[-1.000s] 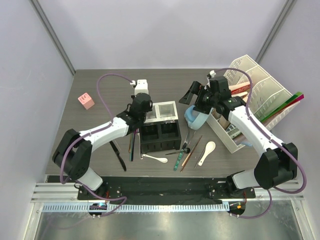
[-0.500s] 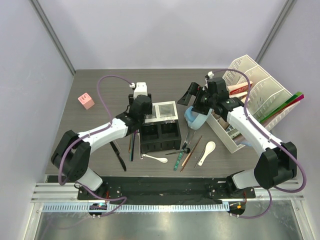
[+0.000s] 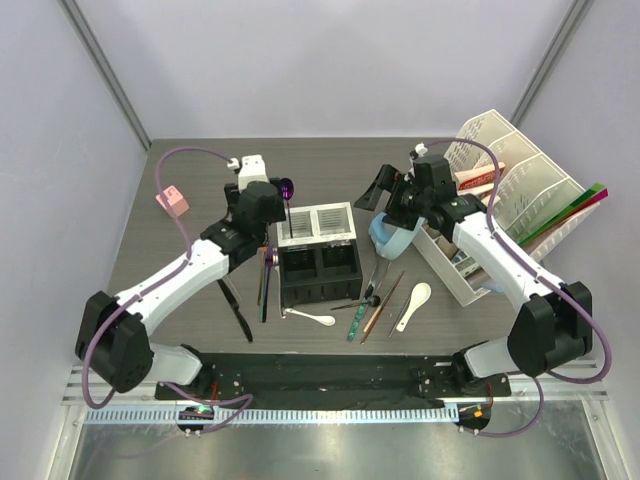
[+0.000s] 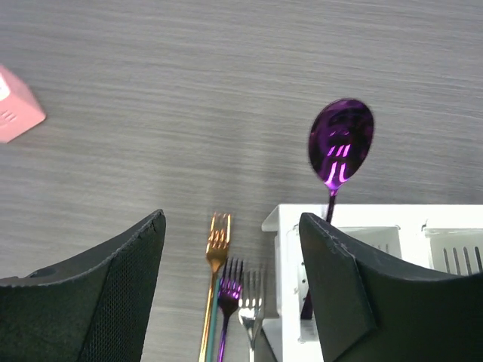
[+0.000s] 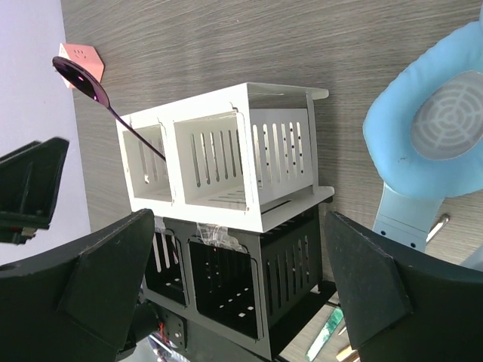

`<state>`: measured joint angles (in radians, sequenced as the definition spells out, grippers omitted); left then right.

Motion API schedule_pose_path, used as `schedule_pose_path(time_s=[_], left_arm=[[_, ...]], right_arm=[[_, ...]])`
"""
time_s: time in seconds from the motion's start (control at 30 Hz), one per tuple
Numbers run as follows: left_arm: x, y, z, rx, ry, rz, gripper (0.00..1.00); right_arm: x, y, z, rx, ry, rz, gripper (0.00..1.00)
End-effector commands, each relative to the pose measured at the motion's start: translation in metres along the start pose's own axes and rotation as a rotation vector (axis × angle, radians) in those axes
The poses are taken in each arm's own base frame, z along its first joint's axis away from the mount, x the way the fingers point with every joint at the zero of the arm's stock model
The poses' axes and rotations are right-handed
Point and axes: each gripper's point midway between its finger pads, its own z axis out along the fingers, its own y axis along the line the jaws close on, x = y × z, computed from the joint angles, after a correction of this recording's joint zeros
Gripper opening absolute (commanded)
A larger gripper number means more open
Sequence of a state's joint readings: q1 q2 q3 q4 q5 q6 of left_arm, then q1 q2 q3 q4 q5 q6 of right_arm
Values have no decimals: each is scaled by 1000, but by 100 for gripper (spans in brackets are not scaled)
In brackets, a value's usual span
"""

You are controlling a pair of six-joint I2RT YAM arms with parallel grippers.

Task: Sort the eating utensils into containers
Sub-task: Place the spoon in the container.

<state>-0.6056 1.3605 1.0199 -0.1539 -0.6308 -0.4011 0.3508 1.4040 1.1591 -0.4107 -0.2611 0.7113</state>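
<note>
The caddy (image 3: pixel 320 262) stands mid-table, its white compartments (image 3: pixel 321 221) at the rear and black ones in front. A purple spoon (image 3: pixel 287 188) stands bowl up in the rear-left white compartment; it also shows in the left wrist view (image 4: pixel 339 143) and the right wrist view (image 5: pixel 79 75). My left gripper (image 3: pixel 262 213) is open and empty, just left of the caddy, above a copper fork (image 4: pixel 217 243), a purple fork (image 4: pixel 229 290) and a silver fork (image 4: pixel 253 302). My right gripper (image 3: pixel 388 198) is open and empty, right of the caddy (image 5: pixel 249 151).
A black knife (image 3: pixel 236 310), white soup spoons (image 3: pixel 318 319) (image 3: pixel 413 304), chopsticks (image 3: pixel 383 302) and a green-patterned piece (image 3: pixel 356 320) lie near the caddy's front. A light blue ring-shaped thing (image 3: pixel 392 237) lies under my right wrist. A white slotted rack (image 3: pixel 510 200) stands right. A pink block (image 3: pixel 172 202) lies far left.
My left gripper has let go of the purple spoon and drawn back to the left. The spoon now stands alone in the white compartment. The right arm has hardly moved.
</note>
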Motion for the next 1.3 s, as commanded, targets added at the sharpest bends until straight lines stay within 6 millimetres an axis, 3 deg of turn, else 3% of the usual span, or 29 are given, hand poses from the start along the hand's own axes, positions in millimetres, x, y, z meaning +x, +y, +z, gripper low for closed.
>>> schedule_pose_path(time_s=[0.0,0.13,0.23,0.33,0.5,0.6,0.63,0.73,0.8,0.97,1.1,1.27], left_arm=[[10,11,-16,-5,69,-33,72],[35,5,-26,52,199,-66,72],[52,-6,-38,137,275,-101,65],[67,-8,-46,177,317,-121,63],[85,-7,-49,184,366,-104,62],[89,-10,-50,207,376,-108,62],[93,-14,-50,229,387,-105,62],[109,-21,-43,244,425,-92,61],[118,-26,-37,242,449,-74,57],[126,-33,-28,229,468,-51,36],[127,-35,-22,216,468,-38,34],[133,-38,-15,210,485,-23,14]], right_arm=[[-20,20,-1,-47,-55,-15,100],[-27,33,-10,-80,-73,-21,100],[-35,41,-19,-92,-97,-28,100],[-31,45,-18,-109,-63,-16,100],[-28,53,-18,-126,-62,-17,100],[-34,69,-24,-161,-80,-55,100],[-34,80,-27,-184,-83,-81,100],[-26,91,-21,-202,-56,-104,100],[-18,91,-14,-196,-31,-93,100],[4,81,-2,-127,-16,-111,100],[8,72,2,-100,-13,-115,100],[8,69,8,-86,-2,-115,100]])
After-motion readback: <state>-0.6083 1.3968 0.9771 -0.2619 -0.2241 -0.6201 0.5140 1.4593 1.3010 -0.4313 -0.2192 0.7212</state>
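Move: The container's left edge, at the seam of its white and black parts, lies about 6 cm back, 5 cm right and 7 cm below the left hand, which has already let go of the spoon. The spoon leans in the white left-hand cell, its middle some 7 cm right, 1 cm ahead and 5 cm lower; the purple fork lies 10 cm back, 1 cm right, 19 cm down. From the right hand that edge is some 19 cm left, 4 cm back, 7 cm below, the container's middle 11 cm left, 3 cm back, 12 cm down. The left hand draws back some 7 cm and sinks about 6 cm away from the standing spoon while its fingers tip down nearly 20 degrees and swing a little clockwise, then it turns right and slightly forward into the container's left edge and partly closes, pinching that edge at the white-black seam. Meanwhile the right hand, fingers kept wide open, rises and shifts about 6 cm left towards the container's right end, turning slightly counter-clockwise and sinking back part of the way at the end. ##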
